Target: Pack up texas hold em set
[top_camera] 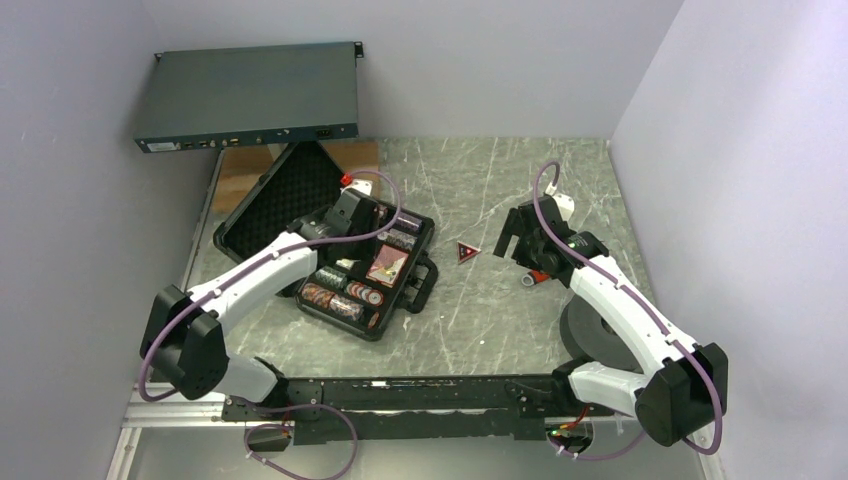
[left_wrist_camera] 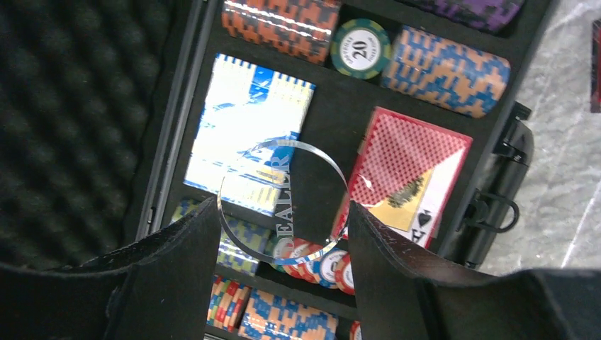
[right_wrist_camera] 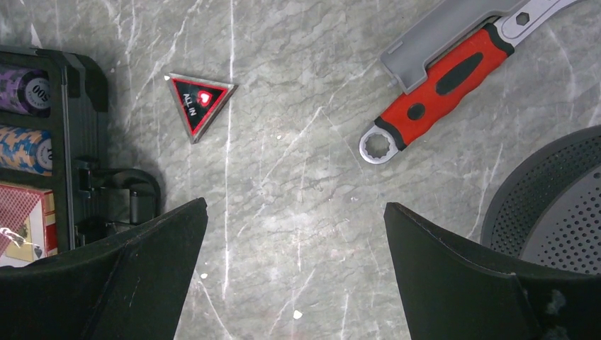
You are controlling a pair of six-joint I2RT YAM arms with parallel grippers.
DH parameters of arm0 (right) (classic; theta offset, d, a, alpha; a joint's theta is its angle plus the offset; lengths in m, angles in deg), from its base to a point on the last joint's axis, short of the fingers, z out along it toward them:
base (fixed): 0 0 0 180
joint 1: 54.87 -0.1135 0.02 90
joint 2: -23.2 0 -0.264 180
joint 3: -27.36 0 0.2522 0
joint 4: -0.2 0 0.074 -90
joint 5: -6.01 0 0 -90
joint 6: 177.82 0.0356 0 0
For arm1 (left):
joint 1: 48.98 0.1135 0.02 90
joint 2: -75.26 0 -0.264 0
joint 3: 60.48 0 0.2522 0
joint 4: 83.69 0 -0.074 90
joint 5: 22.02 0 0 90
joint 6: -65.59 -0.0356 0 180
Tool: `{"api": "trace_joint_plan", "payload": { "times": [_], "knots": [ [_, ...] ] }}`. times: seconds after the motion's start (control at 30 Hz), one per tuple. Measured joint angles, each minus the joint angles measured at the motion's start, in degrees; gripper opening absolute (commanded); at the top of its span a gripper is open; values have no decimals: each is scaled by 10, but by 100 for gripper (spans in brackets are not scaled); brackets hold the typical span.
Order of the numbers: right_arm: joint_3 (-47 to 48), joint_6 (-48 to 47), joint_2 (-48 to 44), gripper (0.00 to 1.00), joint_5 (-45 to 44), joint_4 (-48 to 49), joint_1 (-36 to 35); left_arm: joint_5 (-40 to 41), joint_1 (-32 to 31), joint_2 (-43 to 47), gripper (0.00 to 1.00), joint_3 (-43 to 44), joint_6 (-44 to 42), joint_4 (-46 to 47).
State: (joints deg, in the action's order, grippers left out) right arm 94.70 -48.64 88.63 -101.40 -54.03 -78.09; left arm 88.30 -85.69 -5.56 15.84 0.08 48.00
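Note:
The black case (top_camera: 410,290) lies open at centre-left, its foam-lined lid (top_camera: 285,195) tipped back. Inside it sit rolls of striped chips (left_wrist_camera: 446,71), a blue and yellow card box (left_wrist_camera: 248,131), a red card box (left_wrist_camera: 411,177) and a few loose chips (left_wrist_camera: 322,262). My left gripper (left_wrist_camera: 283,219) hovers over the case interior, shut on the edges of a clear round disc (left_wrist_camera: 283,195) lettered DEALER. A red and black triangular ALL IN marker (right_wrist_camera: 198,99) lies on the table right of the case. My right gripper (right_wrist_camera: 294,234) is open above bare table, nothing between its fingers.
A red-handled wrench (right_wrist_camera: 439,81) lies on the table, up and to the right of the right gripper in its wrist view. A dark perforated round object (right_wrist_camera: 560,205) sits at the right edge. A flat dark-grey rack unit (top_camera: 250,95) stands at the back left. White walls close in both sides.

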Motion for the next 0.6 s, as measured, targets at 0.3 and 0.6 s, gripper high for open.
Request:
{"api": "trace_joint_plan", "payload": {
  "times": [0.3,0.6],
  "knots": [
    [-4,0,0,100,0,0,0,-21,57,-14,45,0,-28,14],
    [-7,0,0,100,0,0,0,-36,79,-64,45,1,-43,23]
  ]
}}
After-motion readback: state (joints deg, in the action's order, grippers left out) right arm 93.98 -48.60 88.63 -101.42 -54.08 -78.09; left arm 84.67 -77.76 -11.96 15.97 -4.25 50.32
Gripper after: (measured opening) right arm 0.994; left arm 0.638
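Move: The left hand already holds the clear dealer disc; the blue card box in the open case lies some 4 cm ahead, 2 cm left and 6 cm below it. The red card box is about 8 cm to the hand's right and level with it, the green 20 chip 9 cm ahead and 6 cm right, and the green chip stack 3 cm back and 5 cm left. From the idle right hand the blue card box lies roughly 36 cm left and 8 cm ahead. Leftward and forward, about 4 cm in all, the left hand carries the disc level at first, then turns the move mostly downward and sinks some 3 cm towards the blue card box. The fingers keep their hold on the disc's two sides, tipping down only about 5 degrees, and the hand is still descending at the end. ##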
